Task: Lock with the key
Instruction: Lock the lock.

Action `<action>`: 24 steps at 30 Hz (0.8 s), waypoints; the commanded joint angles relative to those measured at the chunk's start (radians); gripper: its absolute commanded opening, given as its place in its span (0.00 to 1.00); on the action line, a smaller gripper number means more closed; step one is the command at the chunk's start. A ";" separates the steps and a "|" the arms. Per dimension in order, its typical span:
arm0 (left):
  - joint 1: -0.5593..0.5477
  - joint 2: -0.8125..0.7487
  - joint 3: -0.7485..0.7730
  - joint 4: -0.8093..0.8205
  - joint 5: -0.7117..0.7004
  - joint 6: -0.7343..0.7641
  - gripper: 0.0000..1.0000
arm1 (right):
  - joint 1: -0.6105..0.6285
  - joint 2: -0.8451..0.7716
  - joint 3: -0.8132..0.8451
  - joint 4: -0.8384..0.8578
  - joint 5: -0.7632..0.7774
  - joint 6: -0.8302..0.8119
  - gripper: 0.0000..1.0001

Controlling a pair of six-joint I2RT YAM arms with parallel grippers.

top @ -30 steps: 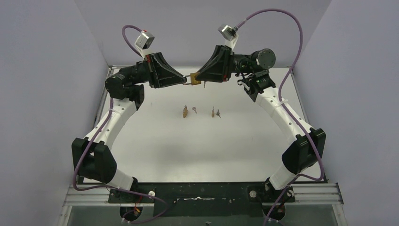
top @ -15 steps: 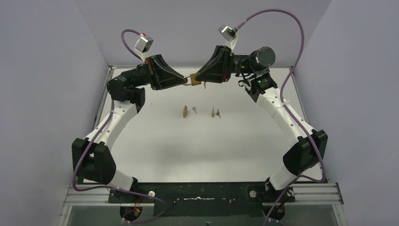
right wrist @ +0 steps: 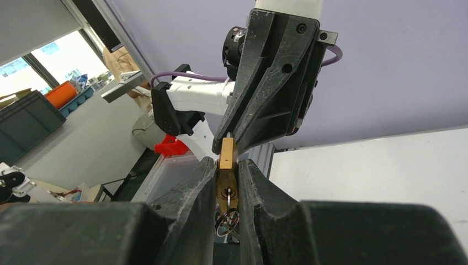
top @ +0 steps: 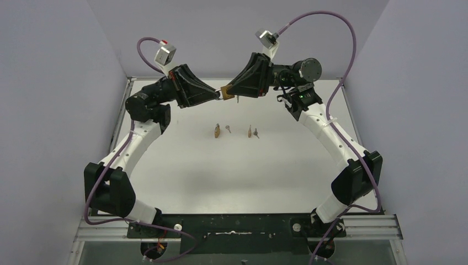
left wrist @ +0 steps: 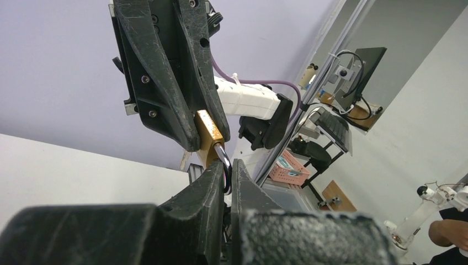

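A brass padlock point(top: 226, 91) is held in the air between both arms, above the far part of the table. My left gripper point(top: 219, 95) is shut on its steel shackle point(left wrist: 224, 161), which sits pinched between the fingertips below the gold body point(left wrist: 206, 131). My right gripper point(right wrist: 227, 169) is shut on the padlock body point(right wrist: 226, 157) from the opposite side. A key point(right wrist: 227, 194) sits in the keyhole at the body's bottom end, and a key ring point(right wrist: 225, 218) hangs from it between the right fingers. The key also shows under the padlock point(top: 237, 99).
On the white table lie a second brass padlock point(top: 217, 131) with a key point(top: 227, 130) beside it, and a smaller lock point(top: 250, 131) with its key point(top: 256, 133). Grey walls enclose the table on the left, back and right.
The left wrist has rolled a little, its camera shifting left, and the padlock has stayed at about the same height. Both grips are unchanged.
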 commanded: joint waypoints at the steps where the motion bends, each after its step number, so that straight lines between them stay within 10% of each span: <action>1: -0.035 0.060 0.036 -0.099 -0.033 0.067 0.00 | 0.146 0.019 0.010 0.021 0.058 0.018 0.00; 4: 0.017 0.048 0.034 -0.097 -0.020 0.054 0.00 | 0.101 -0.003 0.012 -0.033 0.051 -0.014 0.00; 10: 0.074 0.030 0.032 -0.143 0.006 0.074 0.00 | 0.052 -0.042 -0.018 -0.045 0.028 -0.029 0.31; 24: 0.098 0.018 0.038 -0.239 0.019 0.143 0.00 | -0.044 -0.085 -0.071 -0.040 -0.002 -0.025 0.41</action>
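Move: The lock is held in the air between the hands: its body sits about 4 cm to the right of the left hand, 1 cm ahead and 1 cm above, with the shackle in that hand's fingers. From the right hand, the body is level ahead, some 1 cm to its left, between its fingers. The key hangs about 2 cm to the right of the right hand and 3 cm below, 1 cm back. Right fingers release the lock; both hands, left still pinching the shackle, go forward and down 3–5 cm. ##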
